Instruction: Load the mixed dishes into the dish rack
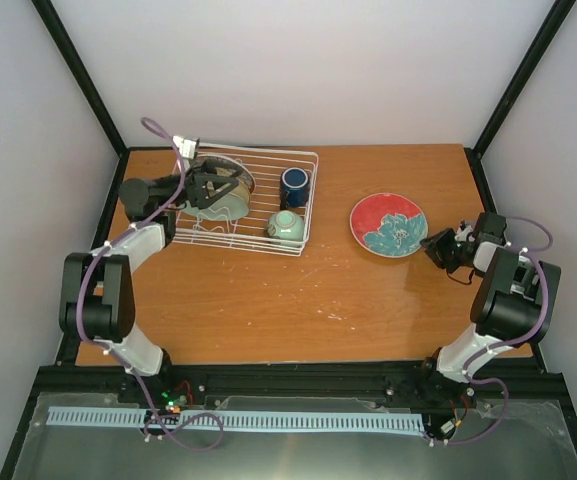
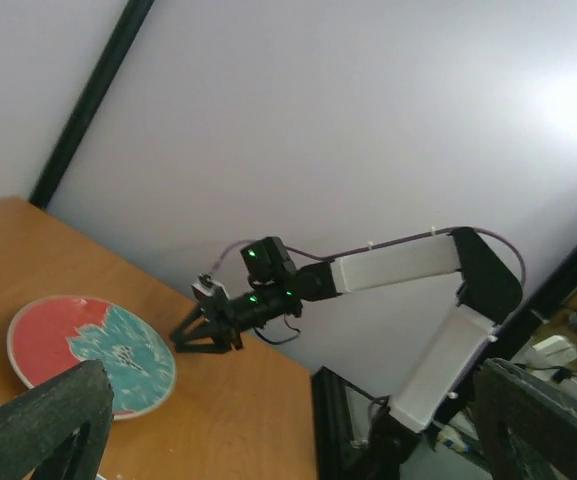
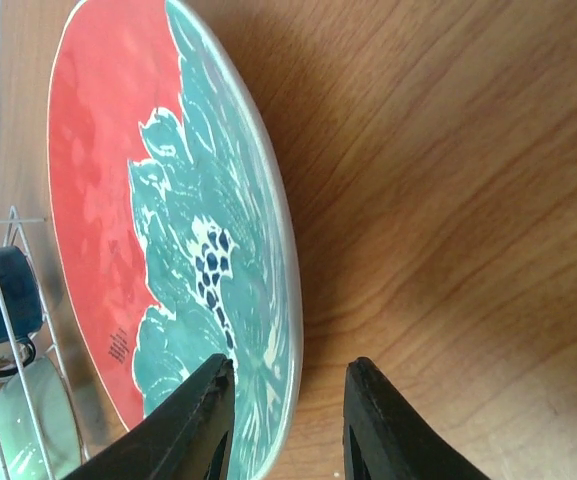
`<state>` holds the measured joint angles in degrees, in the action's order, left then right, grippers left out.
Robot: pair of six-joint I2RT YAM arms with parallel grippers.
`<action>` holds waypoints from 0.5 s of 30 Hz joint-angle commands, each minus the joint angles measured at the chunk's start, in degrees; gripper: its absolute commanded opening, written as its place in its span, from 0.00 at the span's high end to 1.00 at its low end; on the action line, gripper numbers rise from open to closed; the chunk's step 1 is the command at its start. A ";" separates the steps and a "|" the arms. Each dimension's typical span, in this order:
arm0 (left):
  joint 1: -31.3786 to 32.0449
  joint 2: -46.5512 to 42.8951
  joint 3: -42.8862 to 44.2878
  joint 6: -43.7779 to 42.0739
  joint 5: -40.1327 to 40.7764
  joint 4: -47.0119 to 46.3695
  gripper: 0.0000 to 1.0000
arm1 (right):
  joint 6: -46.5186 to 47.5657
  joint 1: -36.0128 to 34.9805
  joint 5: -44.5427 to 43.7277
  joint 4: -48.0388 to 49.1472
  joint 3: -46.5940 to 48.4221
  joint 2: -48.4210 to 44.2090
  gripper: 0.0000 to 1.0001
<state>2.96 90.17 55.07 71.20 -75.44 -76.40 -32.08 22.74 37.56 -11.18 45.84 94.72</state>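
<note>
The red plate with teal flower (image 1: 389, 224) lies flat on the wooden table right of the dish rack (image 1: 258, 246). My right gripper (image 1: 433, 245) sits low at the plate's right edge. In the right wrist view its jaws (image 3: 288, 425) stand partly open astride the plate's rim (image 3: 268, 250), one finger over the plate and the other over bare wood. In the rack stand the dark blue mug (image 1: 295, 186) and the mint-green bowl (image 1: 286, 226). My left gripper (image 1: 218, 190) hovers over the rack's left half, open wide and holding nothing, partly hiding a cream plate (image 1: 242, 183) and a pale bowl (image 1: 224, 208).
The left wrist view looks across the table at the red plate (image 2: 88, 350) and the right arm (image 2: 398, 265). Black frame posts stand at the table's back corners. Bare wood lies between the rack and the near edge.
</note>
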 commanded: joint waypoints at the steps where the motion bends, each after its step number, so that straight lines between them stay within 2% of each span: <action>1: 0.55 -1.57 5.21 7.87 -4.20 -9.90 0.00 | -0.25 -0.41 -0.01 0.48 1.84 2.69 0.71; 3: 0.55 -6.33 7.44 -9.81 -4.22 11.25 0.00 | -0.20 -0.43 -0.68 0.52 2.14 3.90 0.71; 5: 0.62 -11.33 11.90 -31.45 0.34 43.71 0.00 | -0.70 -0.63 -0.90 1.43 2.24 5.36 0.71; 6: 0.86 -13.42 13.35 -38.98 2.36 48.96 0.00 | -1.03 -0.86 -1.05 1.94 2.31 6.10 0.71; 8: 0.91 -16.39 14.44 -45.69 3.14 56.75 0.00 | -1.64 -1.58 -1.30 3.04 2.81 7.91 0.71; 12: 0.88 -19.53 16.28 -51.67 4.95 64.28 0.00 | -3.25 -3.47 -0.70 5.31 4.19 11.38 0.71; 15: 0.95 -19.95 16.82 -53.42 5.52 66.66 0.00 | -4.65 -4.74 -0.59 6.74 4.67 12.38 0.71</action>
<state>3.51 69.04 70.98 28.36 -72.29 -23.83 -34.50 19.73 38.59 -5.87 50.28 104.47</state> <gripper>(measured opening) 0.996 0.289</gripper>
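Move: The red-and-teal plate's middle is about 13 cm left of the right hand, 6 cm farther out and 4 cm below; its near right rim already runs between the slightly open fingers. Beyond the plate, in the rack, the green bowl stands some 47 cm left of this hand and 6 cm ahead, the blue mug 45 cm left and 18 cm ahead, both about level with it. From the left hand, the plate lies roughly 55 cm right, 9 cm ahead and 35 cm down. Sinking about 2.5 cm, then sliding forward some 3 cm and slightly left, the right hand works its fingers farther onto the plate's near right rim, one finger over the face and the other outside the edge, the small gap unchanged. Empty and wide open, the left hand rises about 12 cm above the rack, draws back 6 cm and rolls some 25 degrees, its fingers still pointing right. ##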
